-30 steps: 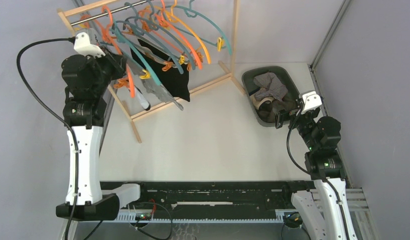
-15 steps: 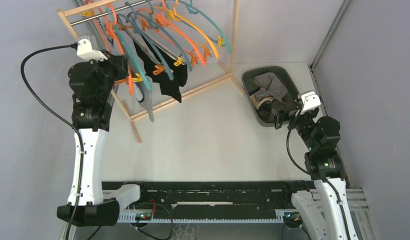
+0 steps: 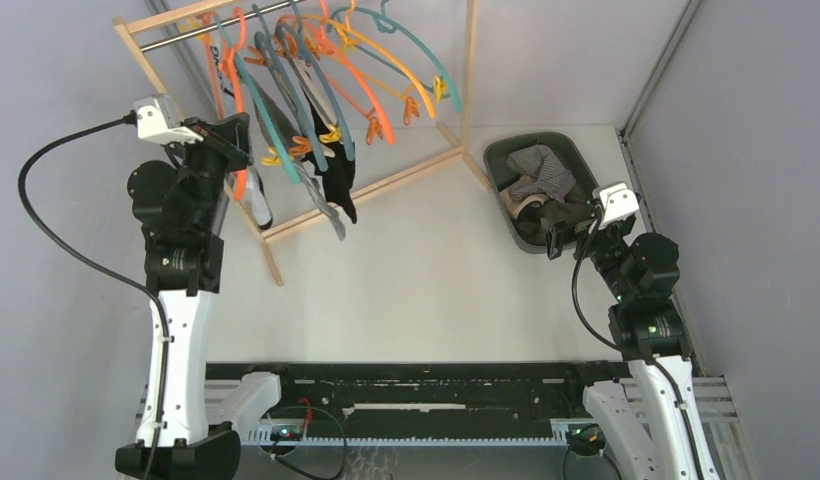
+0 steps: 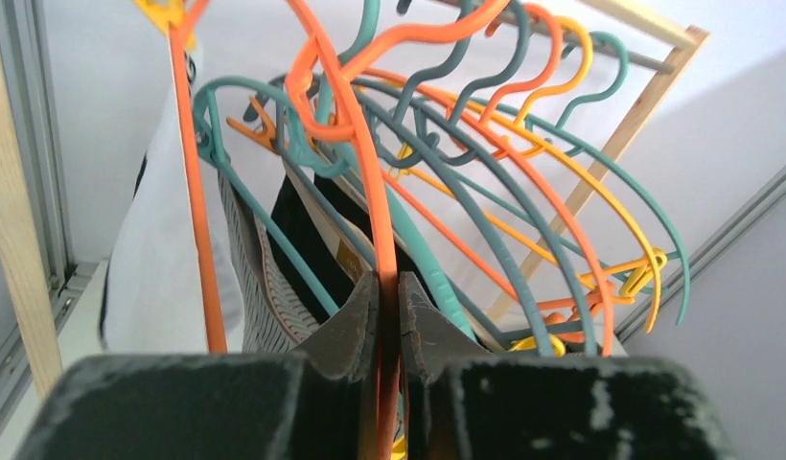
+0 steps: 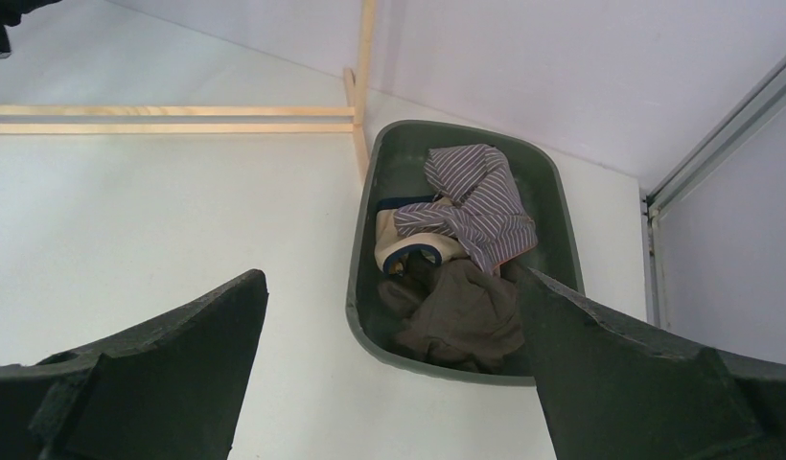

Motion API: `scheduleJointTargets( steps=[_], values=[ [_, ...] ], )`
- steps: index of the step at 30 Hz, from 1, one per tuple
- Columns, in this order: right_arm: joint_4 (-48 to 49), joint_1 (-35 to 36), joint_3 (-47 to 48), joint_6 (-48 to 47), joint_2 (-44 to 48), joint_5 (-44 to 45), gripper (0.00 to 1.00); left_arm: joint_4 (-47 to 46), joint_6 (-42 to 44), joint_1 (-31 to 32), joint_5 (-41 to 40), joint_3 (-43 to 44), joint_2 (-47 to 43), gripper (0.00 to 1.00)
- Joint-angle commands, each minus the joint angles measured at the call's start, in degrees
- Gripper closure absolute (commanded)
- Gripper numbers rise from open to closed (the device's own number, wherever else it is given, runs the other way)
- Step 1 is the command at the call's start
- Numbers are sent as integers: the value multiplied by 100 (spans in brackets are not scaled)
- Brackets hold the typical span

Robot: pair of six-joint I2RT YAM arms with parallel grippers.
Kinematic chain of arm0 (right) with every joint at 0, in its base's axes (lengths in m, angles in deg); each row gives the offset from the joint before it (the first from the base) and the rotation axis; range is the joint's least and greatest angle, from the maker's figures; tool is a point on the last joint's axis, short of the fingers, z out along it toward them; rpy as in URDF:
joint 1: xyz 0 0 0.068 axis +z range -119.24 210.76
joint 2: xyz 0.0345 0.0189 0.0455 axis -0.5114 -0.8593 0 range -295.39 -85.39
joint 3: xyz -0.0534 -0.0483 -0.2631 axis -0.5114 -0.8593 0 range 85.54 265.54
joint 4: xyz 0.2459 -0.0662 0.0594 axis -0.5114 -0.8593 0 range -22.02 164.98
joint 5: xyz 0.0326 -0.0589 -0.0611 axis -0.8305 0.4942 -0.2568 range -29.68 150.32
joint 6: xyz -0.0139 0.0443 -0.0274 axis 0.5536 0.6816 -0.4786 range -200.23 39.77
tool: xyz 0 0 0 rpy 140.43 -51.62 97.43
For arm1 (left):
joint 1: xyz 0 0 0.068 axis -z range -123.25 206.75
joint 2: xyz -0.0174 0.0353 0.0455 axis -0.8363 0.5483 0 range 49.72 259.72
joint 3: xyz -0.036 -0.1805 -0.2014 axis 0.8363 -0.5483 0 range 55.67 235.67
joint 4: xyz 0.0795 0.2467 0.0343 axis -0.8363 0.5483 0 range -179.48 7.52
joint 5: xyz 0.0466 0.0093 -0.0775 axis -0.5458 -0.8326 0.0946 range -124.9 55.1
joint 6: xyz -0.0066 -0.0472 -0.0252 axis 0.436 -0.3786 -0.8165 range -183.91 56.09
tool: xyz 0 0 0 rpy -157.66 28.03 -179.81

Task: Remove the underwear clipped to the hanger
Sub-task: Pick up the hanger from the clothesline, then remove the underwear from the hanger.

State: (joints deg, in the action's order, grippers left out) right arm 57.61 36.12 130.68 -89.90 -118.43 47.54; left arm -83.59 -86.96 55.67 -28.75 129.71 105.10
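Several coloured hangers hang from the rail (image 3: 216,25) of a wooden rack (image 3: 366,185). My left gripper (image 3: 236,135) is shut on the thin arm of an orange hanger (image 4: 370,182), which runs straight between the jaws. Underwear hangs clipped below: a white pair with black trim (image 4: 150,249) (image 3: 256,200), a grey pair (image 4: 260,287) (image 3: 321,200) and black ones (image 4: 303,240) (image 3: 341,175). My right gripper (image 5: 391,278) (image 3: 571,225) stands wide open over the near end of the bin, holding nothing.
A dark green bin (image 3: 506,150) (image 5: 360,240) at the back right holds a striped cloth (image 5: 475,196), a brown cloth (image 5: 461,316) and a cream piece. The rack's wooden base rails (image 5: 169,120) lie on the white table. Grey walls stand on both sides.
My left gripper has turned a little with the orange hanger. The hangers and clipped underwear have swung and bunched toward the left. The right arm has not moved.
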Motion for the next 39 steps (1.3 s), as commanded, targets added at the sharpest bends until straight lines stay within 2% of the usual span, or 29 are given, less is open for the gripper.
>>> scheduleJointTargets(
  steps=[1, 21, 29, 39],
  values=[
    [149, 46, 3, -67, 44, -14, 0, -615, -145, 32, -18, -139, -259, 100],
    [140, 93, 6, -92, 44, -41, 0, -245, -1137, 29, -161, -619, -1062, 100],
    [136, 132, 5, -113, -15, -36, 0, 556, -1116, 34, -304, -535, -1552, 100],
    [109, 152, 5, -132, -141, -84, 0, 2248, -552, 31, -181, -63, -2081, 100]
  ],
)
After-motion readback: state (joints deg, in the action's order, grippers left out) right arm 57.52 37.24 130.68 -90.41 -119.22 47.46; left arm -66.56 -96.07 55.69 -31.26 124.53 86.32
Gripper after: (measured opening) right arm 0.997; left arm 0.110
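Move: Just about straight ahead of the left fingers, which already grip the orange hanger by its shoulder, its hook is at the clothesline rod, some 18 cm out and 12 cm up. The white underwear hangs about 6 cm ahead, 2 cm left and 10 cm below the hand; the teal hanger's middle is roughly 10 cm ahead, 3 cm right and 3 cm higher. From the idle right hand the hook is about 25 cm ahead, 55 cm left and 30 cm up. Drawing the held orange hanger back towards the robot and away from the clothesline rod, the left hand travels about 10 cm, slowly at first and then faster, sinking a couple of centimetres near the end. The wrist rolls some 10 degrees, left side dipping, while the shut fingers keep their pinch on the hanger's shoulder. ##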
